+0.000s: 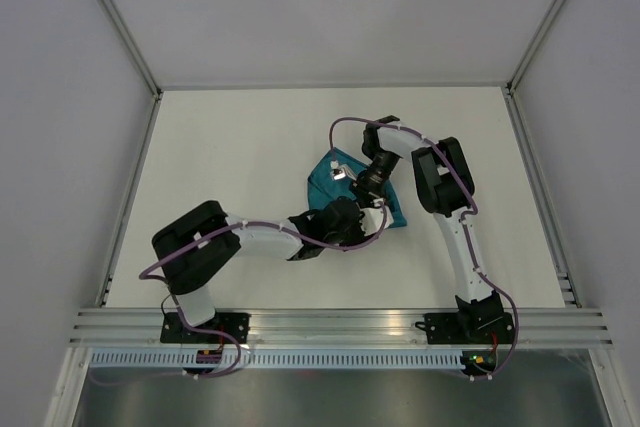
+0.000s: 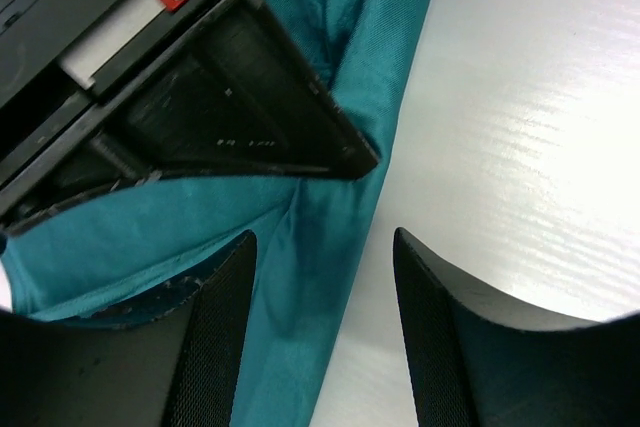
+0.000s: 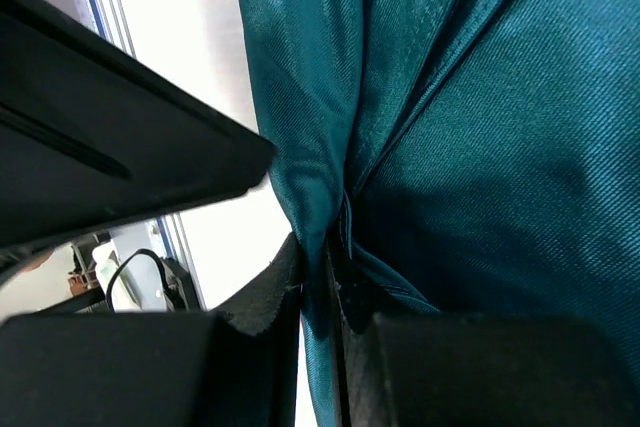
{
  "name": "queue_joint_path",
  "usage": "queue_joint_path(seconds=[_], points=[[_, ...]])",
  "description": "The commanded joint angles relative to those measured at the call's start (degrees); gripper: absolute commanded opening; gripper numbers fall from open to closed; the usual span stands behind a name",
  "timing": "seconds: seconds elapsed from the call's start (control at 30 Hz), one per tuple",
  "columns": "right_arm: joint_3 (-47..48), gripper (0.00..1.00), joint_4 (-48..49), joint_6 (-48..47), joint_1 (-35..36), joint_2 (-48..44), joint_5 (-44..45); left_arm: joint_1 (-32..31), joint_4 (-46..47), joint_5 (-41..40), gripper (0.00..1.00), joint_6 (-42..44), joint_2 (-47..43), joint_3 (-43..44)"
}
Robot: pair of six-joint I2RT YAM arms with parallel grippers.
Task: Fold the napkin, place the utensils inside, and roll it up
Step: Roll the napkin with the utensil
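Observation:
The teal napkin [image 1: 322,185] lies bunched at mid-table, largely covered by both grippers. My right gripper [image 1: 366,187] comes down from the far side and is shut on a raised fold of the napkin [image 3: 470,127], pinched between its pads [image 3: 322,282]. My left gripper [image 1: 346,221] sits just in front of it. In the left wrist view its jaws [image 2: 324,237] stand open over the napkin's edge [image 2: 300,277], with the cloth near the left finger [image 2: 215,337] and bare table by the right finger [image 2: 445,337]. The utensils are out of view.
The white table [image 1: 230,157] is walled on the left, right and far sides. A metal rail [image 1: 340,322] carrying both arm bases runs along the near edge. The right gripper's black body [image 2: 230,117] hangs close above my left jaws.

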Motion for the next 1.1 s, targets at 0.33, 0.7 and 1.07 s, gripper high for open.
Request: queue_joint_path(seconds=[0.33,0.7,1.07], points=[[2.22,0.17,10.26,-1.99,-0.15,5.16,6.51,3.16,1.69,6.63,0.61,-1.55,6.1,2.8],[3.1,0.18,9.38,-2.26,-0.15,5.69,6.33,5.98,-4.54,19.89,0.13,-6.73,10.05,4.38],[3.1,0.62,12.63,2.73,-1.82,-2.65,1.76,10.63,-8.06,36.15,0.02,-9.63,12.34,4.47]])
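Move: The napkin's near edge is still pinched between the right fingers, right at that hand. The spot the open left fingers go for, just left of that grip, lies about 1 cm ahead of the left hand, 2 cm to its right and 2 cm below. The right fingertips are some 2 cm ahead, 3 cm right and 3 cm below the left hand; the napkin's middle is about 8 cm ahead of the left hand, straight out. The napkin's near edge passes from the right grip to the left: astride it, the left fingers sink about 2 cm and ease right, close until they pinch it beside the right fingers, and the wrist turns some 20 degrees, pointing them more to the right. The right hand holds still until the left has shut, then opens wide and starts to rise, about 1.5 cm. ##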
